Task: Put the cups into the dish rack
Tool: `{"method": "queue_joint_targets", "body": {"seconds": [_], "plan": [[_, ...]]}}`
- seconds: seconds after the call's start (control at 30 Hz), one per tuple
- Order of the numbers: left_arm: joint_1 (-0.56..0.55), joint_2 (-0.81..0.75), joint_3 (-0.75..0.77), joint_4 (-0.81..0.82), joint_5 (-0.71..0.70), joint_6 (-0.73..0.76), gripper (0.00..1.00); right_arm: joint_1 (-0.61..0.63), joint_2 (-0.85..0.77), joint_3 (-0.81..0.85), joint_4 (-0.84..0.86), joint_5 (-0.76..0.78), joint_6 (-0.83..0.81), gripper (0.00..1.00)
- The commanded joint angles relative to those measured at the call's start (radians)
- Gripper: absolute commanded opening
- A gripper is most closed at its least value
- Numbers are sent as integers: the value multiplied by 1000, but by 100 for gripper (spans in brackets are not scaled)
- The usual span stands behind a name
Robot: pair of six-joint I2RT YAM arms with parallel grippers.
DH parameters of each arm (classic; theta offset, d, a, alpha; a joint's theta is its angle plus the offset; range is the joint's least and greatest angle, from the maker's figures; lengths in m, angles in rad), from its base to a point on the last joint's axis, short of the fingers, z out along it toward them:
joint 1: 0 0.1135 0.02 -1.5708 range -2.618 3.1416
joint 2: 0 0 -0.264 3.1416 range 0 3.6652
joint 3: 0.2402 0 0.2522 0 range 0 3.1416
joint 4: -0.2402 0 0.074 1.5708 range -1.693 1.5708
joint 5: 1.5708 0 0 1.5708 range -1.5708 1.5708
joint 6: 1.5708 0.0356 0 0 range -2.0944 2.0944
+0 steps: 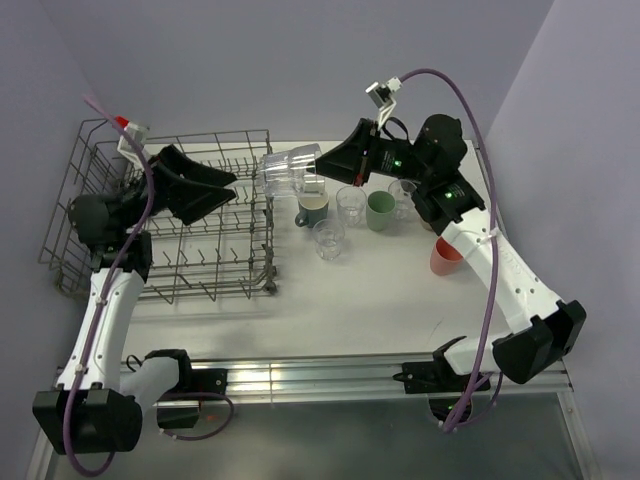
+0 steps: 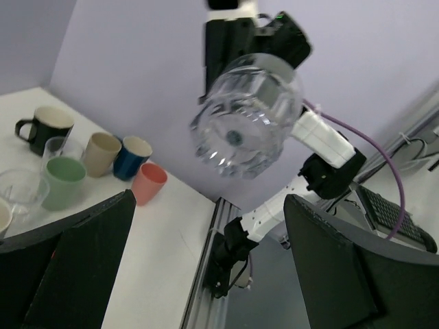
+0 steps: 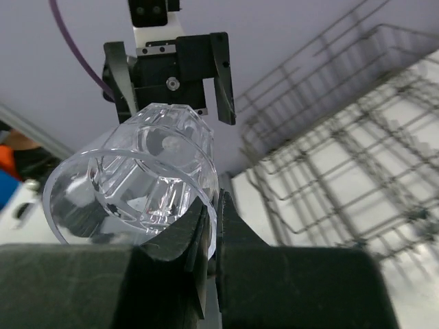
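Observation:
My right gripper (image 1: pixel 322 172) is shut on the rim of a clear glass tumbler (image 1: pixel 289 168), which it holds on its side in the air just right of the dish rack (image 1: pixel 90 190). In the right wrist view the rim of the tumbler (image 3: pixel 137 192) is pinched between the two fingertips (image 3: pixel 214 219). My left gripper (image 1: pixel 233 189) hovers over the rack, open, facing the tumbler's base (image 2: pixel 247 116) with nothing between its fingers (image 2: pixel 209 199). More cups stand on the table: a green mug (image 1: pixel 380 210), a coral cup (image 1: pixel 446 257) and clear glasses (image 1: pixel 328 238).
In the left wrist view a black mug (image 2: pixel 44 127), a beige cup (image 2: pixel 103 152) and a blue cup (image 2: pixel 132 156) stand by the wall. A cream-lined mug (image 1: pixel 312 208) sits next to the rack's right side. The wire tines of the rack (image 3: pixel 343 171) lie to the left of the tumbler.

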Motion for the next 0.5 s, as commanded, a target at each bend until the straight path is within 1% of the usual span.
{"method": "queue_joint_targets", "body": {"seconds": [0.0,0.03,0.1,0.13,0.17,0.2,0.3,0.43,0.47], "plan": [[-21,-13,-15,276,-31,-177,99,37,15,-19,221,-38,216,0],[-41,1,-20,338,-31,-210,99,44,21,-12,220,-40,221,0],[-53,13,-29,403,-37,-303,99,57,29,-16,246,-43,239,0],[-58,16,-32,467,-42,-331,99,64,32,-18,252,-43,259,0],[-61,18,-34,491,-46,-357,99,67,38,-18,261,-43,265,0],[-67,19,-32,500,-49,-383,99,70,38,-18,266,-43,271,0],[-102,16,-28,479,-63,-382,99,81,46,-13,289,-50,291,0],[-132,12,-14,449,-75,-373,99,106,46,-7,269,-54,255,0],[-141,10,-12,420,-80,-367,99,112,49,-7,274,-55,253,0]]}}
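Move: The clear cup in my right fingers has its middle about 12 cm to the right of my open left hand, 2 cm ahead and 3 cm higher. From my right hand, the left fingertips it is being brought to are some 17 cm left, 3 cm back and about level. Far below my left hand (about 38 cm), the dish rack's middle is 20 cm ahead and 22 cm left, the grey mug 26 cm ahead and 14 cm right, and a standing glass 16 cm ahead and 17 cm right. I close the gap for a handover high above the table. My left hand, fingers still wide open, eases back about 4 cm, up 3 and a little right towards the cup's base, turning some 10 degrees clockwise; my right hand keeps its pinch on the rim and carries the cup about 3 cm left and nearly as far back, turning some 10 degrees counter-clockwise. ##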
